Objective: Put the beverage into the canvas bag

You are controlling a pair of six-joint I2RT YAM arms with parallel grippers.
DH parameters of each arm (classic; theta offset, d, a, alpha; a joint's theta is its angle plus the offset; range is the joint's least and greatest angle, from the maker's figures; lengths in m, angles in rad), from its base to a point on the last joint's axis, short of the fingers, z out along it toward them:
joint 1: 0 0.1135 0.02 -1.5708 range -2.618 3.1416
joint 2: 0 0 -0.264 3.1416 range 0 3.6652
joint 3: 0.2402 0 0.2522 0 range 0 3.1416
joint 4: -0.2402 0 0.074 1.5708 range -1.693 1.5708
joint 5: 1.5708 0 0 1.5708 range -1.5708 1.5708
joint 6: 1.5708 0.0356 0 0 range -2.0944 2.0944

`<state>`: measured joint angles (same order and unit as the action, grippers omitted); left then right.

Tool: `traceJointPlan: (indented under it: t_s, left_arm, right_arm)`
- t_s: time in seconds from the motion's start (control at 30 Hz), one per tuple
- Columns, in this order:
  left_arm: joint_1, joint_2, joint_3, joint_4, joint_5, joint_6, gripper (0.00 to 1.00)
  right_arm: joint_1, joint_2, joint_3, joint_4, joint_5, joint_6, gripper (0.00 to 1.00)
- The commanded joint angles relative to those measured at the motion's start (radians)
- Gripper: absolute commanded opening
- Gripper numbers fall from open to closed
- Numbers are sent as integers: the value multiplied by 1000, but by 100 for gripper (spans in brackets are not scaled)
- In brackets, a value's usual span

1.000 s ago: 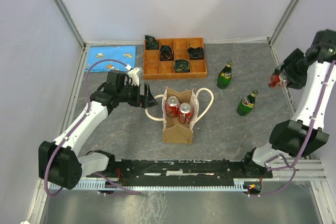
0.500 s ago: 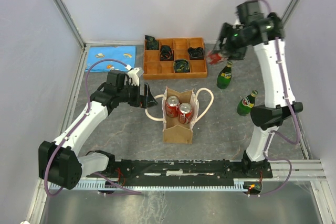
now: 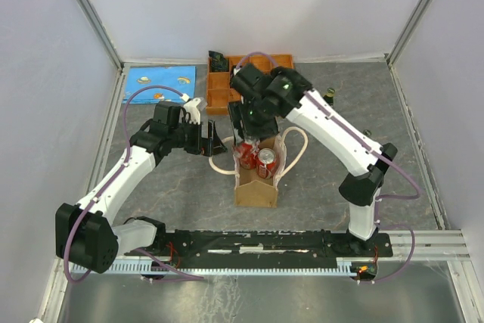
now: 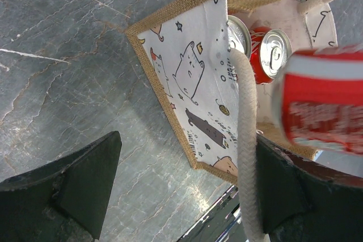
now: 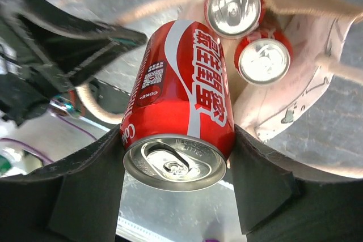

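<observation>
The canvas bag [image 3: 255, 184] stands open mid-table, tan with a white cat-print lining [image 4: 193, 77]. Two red cans [image 3: 266, 163] stand upright inside it, tops showing in the left wrist view [image 4: 272, 55] and the right wrist view [image 5: 233, 5]. My right gripper [image 3: 248, 130] is shut on a third red cola can [image 5: 181, 106], holding it just above the bag's open mouth; the can also shows in the left wrist view [image 4: 323, 106]. My left gripper [image 3: 214, 144] is open at the bag's left side. A cream rope handle [image 4: 247, 140] lies against its right finger.
The orange wooden compartment tray [image 3: 219, 90] with dark items stands behind the bag, partly hidden by my right arm. A green bottle [image 3: 330, 96] peeks out at the right, another [image 3: 367, 134] is mostly hidden. A blue card [image 3: 159, 83] lies back left.
My right arm has swung from the far right, past the back of the table, to above the bag, carrying the red can. The left arm and the bag have not moved.
</observation>
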<state>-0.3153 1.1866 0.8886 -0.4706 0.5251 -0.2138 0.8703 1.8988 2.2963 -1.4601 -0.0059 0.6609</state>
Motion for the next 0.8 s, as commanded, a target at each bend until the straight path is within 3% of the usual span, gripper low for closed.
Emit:
traceJointPlan:
  t_s: [0.0, 0.77]
  left_arm:
    - [4, -9, 11, 19, -5, 39, 95]
    - [4, -23, -4, 17, -17, 43, 95]
  right_arm:
    - [46, -74, -79, 50, 114, 49, 0]
    - [91, -40, -346, 223, 117, 40, 0]
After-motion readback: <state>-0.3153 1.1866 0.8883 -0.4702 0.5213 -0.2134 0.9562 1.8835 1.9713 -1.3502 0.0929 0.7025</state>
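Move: The canvas bag, mouth open, has its middle some 20 cm below the right hand, which already holds a Coke can, and about 3 cm back and 2 cm to its right. Two cans stand inside, both some 22 cm below: the left can about 2 cm ahead and 1 cm left, the right can 5 cm right and 1 cm back. From the idle left hand, the bag's middle is roughly 13 cm right, 4 cm back and 9 cm lower. The held Coke can is lowered by the right hand about 8 cm into the bag's mouth, towards the free room behind the left can and left of the right can. Early on, the hand also eases back some 2 cm; the fingers tip around 10 degrees closer to straight down and keep their grip throughout. ##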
